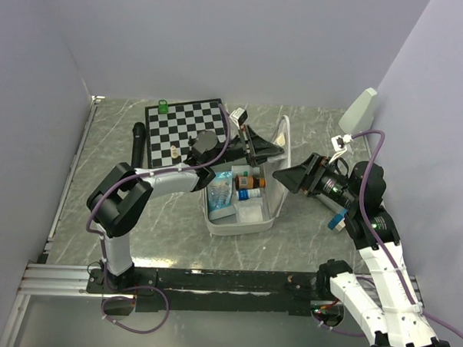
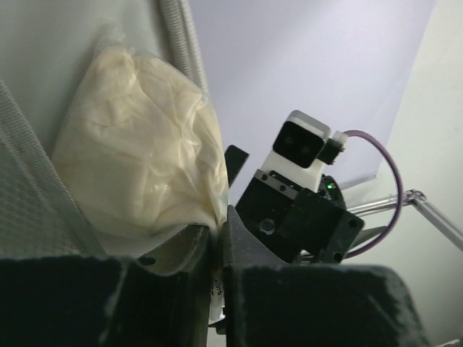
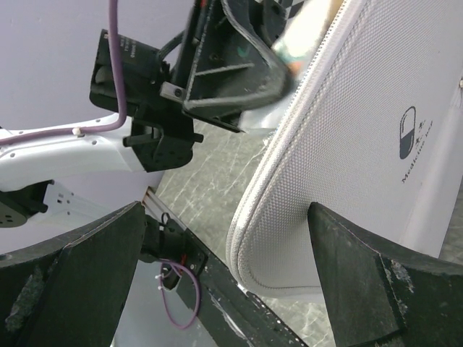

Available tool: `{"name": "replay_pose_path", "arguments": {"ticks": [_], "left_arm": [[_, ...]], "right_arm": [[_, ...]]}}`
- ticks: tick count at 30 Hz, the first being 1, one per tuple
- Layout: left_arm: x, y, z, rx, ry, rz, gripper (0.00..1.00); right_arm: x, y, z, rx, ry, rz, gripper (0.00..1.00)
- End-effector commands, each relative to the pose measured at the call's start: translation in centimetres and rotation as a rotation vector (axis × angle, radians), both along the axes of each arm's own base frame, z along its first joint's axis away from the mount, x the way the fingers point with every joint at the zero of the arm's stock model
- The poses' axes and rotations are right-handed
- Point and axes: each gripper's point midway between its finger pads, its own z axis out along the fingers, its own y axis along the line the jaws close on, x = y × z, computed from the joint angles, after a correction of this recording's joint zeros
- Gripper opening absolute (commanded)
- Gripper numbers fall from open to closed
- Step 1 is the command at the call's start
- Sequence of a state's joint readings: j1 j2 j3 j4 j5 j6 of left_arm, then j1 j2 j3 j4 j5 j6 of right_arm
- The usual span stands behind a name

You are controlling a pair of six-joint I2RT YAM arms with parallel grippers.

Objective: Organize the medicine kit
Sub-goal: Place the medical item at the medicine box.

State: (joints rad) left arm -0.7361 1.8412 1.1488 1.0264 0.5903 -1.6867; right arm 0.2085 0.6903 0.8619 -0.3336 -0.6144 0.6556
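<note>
The medicine kit (image 1: 239, 220) lies open at mid-table, and its white lid (image 1: 282, 149) stands upright. The lid's outer face, with a pill logo (image 3: 407, 133), fills the right wrist view. My left gripper (image 1: 255, 149) reaches over the tray to the lid's inner side. It is shut (image 2: 217, 233) on the edge of a clear bag of cream-white material (image 2: 141, 163), which lies against the lid's mesh pocket. My right gripper (image 1: 290, 178) is wide open (image 3: 224, 211) just outside the lid, with the lid's rounded corner (image 3: 289, 217) between its fingers.
In the tray lie an orange bottle (image 1: 250, 180), a blue-white packet (image 1: 221, 191) and a white box (image 1: 250, 213). A chessboard (image 1: 189, 128) with a green piece (image 1: 163, 105) and a black cylinder (image 1: 138, 142) sit behind on the left. Walls close in on both sides.
</note>
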Motion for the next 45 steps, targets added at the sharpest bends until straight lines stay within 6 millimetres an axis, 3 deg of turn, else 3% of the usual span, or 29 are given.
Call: {"name": "replay_pose_path", "arguments": {"ticks": [1,5,8,12,15,21,30,36,40,45], "left_arm": [[-0.5,-0.1,0.7,0.044,-0.052,-0.016,0.17],[-0.4,-0.6,-0.8,0.172,-0.042,-0.022,0.25],[-0.7,-0.2,-0.9,0.204,-0.051,-0.014,0.44],[-0.9,0.3,0.2,0.236,-0.086,0.008,0.66],[-0.9,1.1,1.9,0.237,-0.124,0.034,0.73],[-0.5,3.3,4.3,0.277,-0.192,0.103,0.76],[-0.6,4.9,3.9,0.344,-0.250,0.122,0.76],[-1.7,6.1,6.2,0.339,-0.348,0.148,0.76],[-1.5,7.0,7.2,0.364,-0.396,0.201,0.76],[0.2,5.7,5.1,0.396,-0.369,0.190,0.76]], "right_arm": [[0.2,-0.2,1.1,0.003,-0.047,-0.004,1.00],[0.3,-0.2,1.0,0.003,-0.044,-0.007,1.00],[0.4,-0.2,0.9,0.005,-0.042,-0.008,1.00],[0.5,-0.1,0.7,0.007,-0.040,-0.008,1.00],[0.5,-0.2,0.6,0.002,-0.040,-0.013,1.00],[0.6,-0.5,0.3,-0.012,-0.038,-0.028,1.00],[0.9,-0.4,-0.2,-0.013,-0.031,-0.024,1.00],[1.2,-0.2,-0.2,-0.002,-0.025,-0.016,1.00],[1.4,0.1,-0.7,0.004,-0.007,-0.006,1.00],[1.6,0.2,-0.7,0.004,-0.002,-0.003,1.00]]}}
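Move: The left gripper, nearly shut on the cream packet, is by the top of the upright kit lid. The lid's mesh pocket lies some 9 cm below, 3 cm back and 2 cm to its right. About 25 cm below, in the box, the brown bottle is roughly 4 cm left and 2 cm back, and the blue pouch some 13 cm left and 4 cm back. From the right gripper the pocket is around 4 cm ahead, 2 cm left and 8 cm below. Push the left gripper, still pinching the cream packet, about 4 cm down along the lid's inner face into the mesh pocket, spreading the fingers wide on the way to let go. Then draw the hand back up and some 6 cm to the left, rolling its left side up about 25 degrees. Hold the right gripper wide open behind the lid, easing it slightly down and forward. ##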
